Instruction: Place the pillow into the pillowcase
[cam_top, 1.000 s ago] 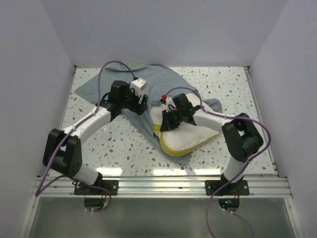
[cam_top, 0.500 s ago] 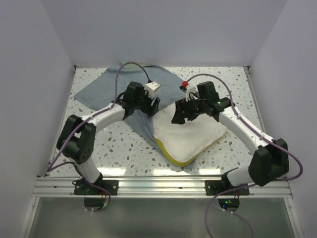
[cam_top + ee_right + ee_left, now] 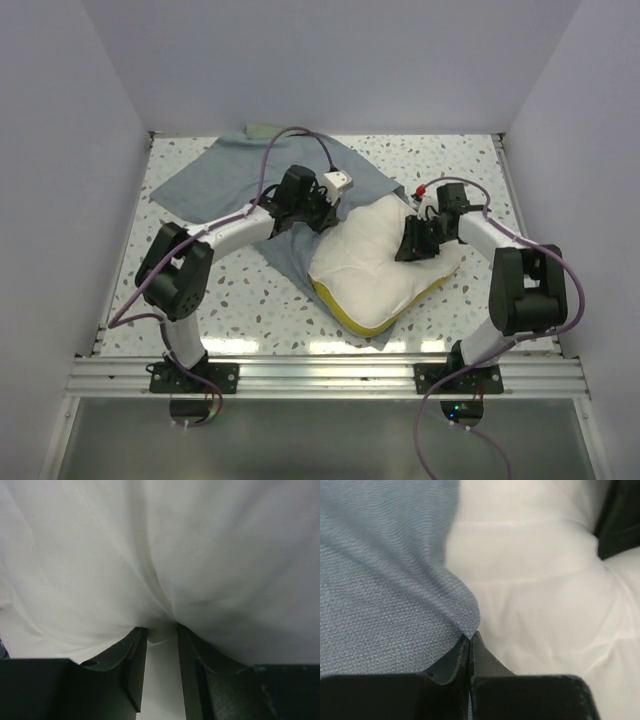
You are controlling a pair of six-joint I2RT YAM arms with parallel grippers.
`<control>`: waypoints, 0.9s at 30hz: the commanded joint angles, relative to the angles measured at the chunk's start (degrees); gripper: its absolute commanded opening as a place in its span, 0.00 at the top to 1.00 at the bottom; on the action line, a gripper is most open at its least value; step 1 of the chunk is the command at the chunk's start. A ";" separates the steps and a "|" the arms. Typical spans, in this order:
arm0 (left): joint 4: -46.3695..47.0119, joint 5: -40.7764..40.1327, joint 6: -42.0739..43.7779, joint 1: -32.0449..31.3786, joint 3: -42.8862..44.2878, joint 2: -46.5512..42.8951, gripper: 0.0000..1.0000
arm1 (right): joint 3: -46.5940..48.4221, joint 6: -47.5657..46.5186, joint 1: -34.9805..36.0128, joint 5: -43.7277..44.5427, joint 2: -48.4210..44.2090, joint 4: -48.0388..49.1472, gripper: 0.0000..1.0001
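The cream-white pillow (image 3: 375,265) with its yellow edge lies mid-table, on top of the grey-blue pillowcase (image 3: 225,180), which spreads out to the back left. At the pillow's upper left corner, my left gripper (image 3: 322,216) is shut on the pillowcase edge. In the left wrist view the blue cloth (image 3: 380,580) runs into the closed left gripper (image 3: 470,636), right beside the white pillow (image 3: 535,590). My right gripper (image 3: 412,248) presses into the pillow's right side. In the right wrist view a fold of the pillow (image 3: 160,545) is pinched in the right gripper (image 3: 161,630).
The speckled table (image 3: 500,180) is boxed in by white walls at the left, back and right. A metal rail (image 3: 330,375) runs along the near edge. A pale green patch of cloth (image 3: 262,129) shows at the back wall. The right arm's dark body (image 3: 620,520) fills the left wrist view's corner.
My left gripper moved right and closed on the pillowcase edge. My right arm folded in, and its gripper moved right and is closing on the pillow's right side. The pillow stayed mid-table.
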 commanded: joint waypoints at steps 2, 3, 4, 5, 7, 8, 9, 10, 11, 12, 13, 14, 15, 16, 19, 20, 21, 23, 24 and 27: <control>-2.51 10.72 0.04 -8.03 3.72 1.20 1.00 | -1.30 5.93 0.56 -6.29 2.21 8.37 0.67; -2.43 11.68 -0.58 -9.19 4.08 1.64 1.00 | -1.29 6.47 0.56 -7.00 2.56 8.90 0.67; -2.52 12.65 -1.80 -10.50 4.43 2.25 1.00 | -1.38 6.91 0.56 -7.62 2.57 9.95 0.68; -2.34 15.01 -2.33 -13.04 5.39 3.56 1.00 | -1.64 7.96 0.56 -7.89 2.31 10.40 0.68; -1.29 17.83 -3.82 -15.60 6.01 5.06 1.00 | -2.43 9.02 0.56 -9.55 1.52 11.97 0.68; -0.07 20.28 -5.84 -17.79 5.23 5.16 1.00 | -2.78 10.06 0.47 -10.08 1.16 12.42 0.68; 1.16 21.61 -6.64 -18.68 4.36 5.07 1.00 | -3.05 10.42 0.47 -10.78 0.90 13.12 0.69; 3.09 23.36 -7.52 -20.17 3.48 4.55 1.00 | -3.57 10.77 0.47 -11.14 0.20 13.30 0.69; 3.28 24.25 -7.96 -20.45 1.47 4.11 1.00 | -3.67 10.87 0.30 -11.40 -0.07 13.47 0.69; 5.63 25.04 -8.49 -20.45 0.14 3.58 1.00 | -3.84 11.04 0.30 -11.49 -0.33 13.56 0.68; 6.27 25.49 -8.93 -20.01 -1.09 2.01 1.00 | -3.84 11.04 0.21 -12.01 -0.94 13.48 0.68; 5.75 25.14 -8.06 -19.57 -3.28 0.95 1.00 | -3.67 10.78 0.12 -12.02 -1.04 13.30 0.68; 5.05 24.62 -6.92 -19.05 -4.26 -0.19 1.00 | -3.67 10.43 0.21 -11.93 -1.39 12.95 0.68; 4.26 23.92 -5.34 -18.26 -5.14 -2.81 0.98 | -3.23 10.17 0.03 -11.93 -1.65 12.25 0.68; -1.25 24.00 -4.54 -12.91 -6.47 -7.22 0.59 | -1.57 7.62 -0.14 -11.85 -3.32 9.09 0.66; -3.55 22.69 -2.45 -9.84 -3.77 -7.84 0.53 | -0.95 5.61 -0.49 -11.93 -4.89 7.95 0.64; -5.48 21.46 -1.47 -8.60 -1.91 -8.29 0.48 | -0.16 4.46 -0.84 -11.84 -5.77 6.63 0.62; -9.19 16.39 0.99 -5.79 4.13 -8.56 0.39 | 2.13 2.00 -2.59 -11.76 -7.71 2.94 0.55; -9.63 14.35 1.52 -5.25 6.00 -8.55 0.36 | 2.92 1.38 -3.21 -11.49 -9.63 1.89 0.53; -9.20 4.51 2.41 -5.24 12.33 -5.40 0.27 | 5.12 0.23 -6.11 -9.14 -12.54 -0.76 0.39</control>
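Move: The left gripper is shut on the edge of the pillowcase at the pillow's left side; the pillow's middle lies about 11 cm back, 14 cm to its right and some 7 cm below. The pillow's yellow near edge is roughly 26 cm back and 7 cm to the right of that gripper. The right gripper still pinches the pillow, whose middle is about 8 cm left, 2 cm back and 3 cm below it; the pinched case edge is some 22 cm left and 8 cm ahead of it. The left hand keeps its grip on the case edge and drags it quickly back about 17 cm and right about 12 cm over the pillow's left side, turning nearly 30 degrees clockwise, then opens, lets go and lifts away up, forward and leftward. Meanwhile the right hand keeps the pillow pinched while easing about 3 cm left and tilting its left side up some 13 degrees, then opens wider, frees the pillow and rises about 7 cm above it, drifting slightly back to the right. ##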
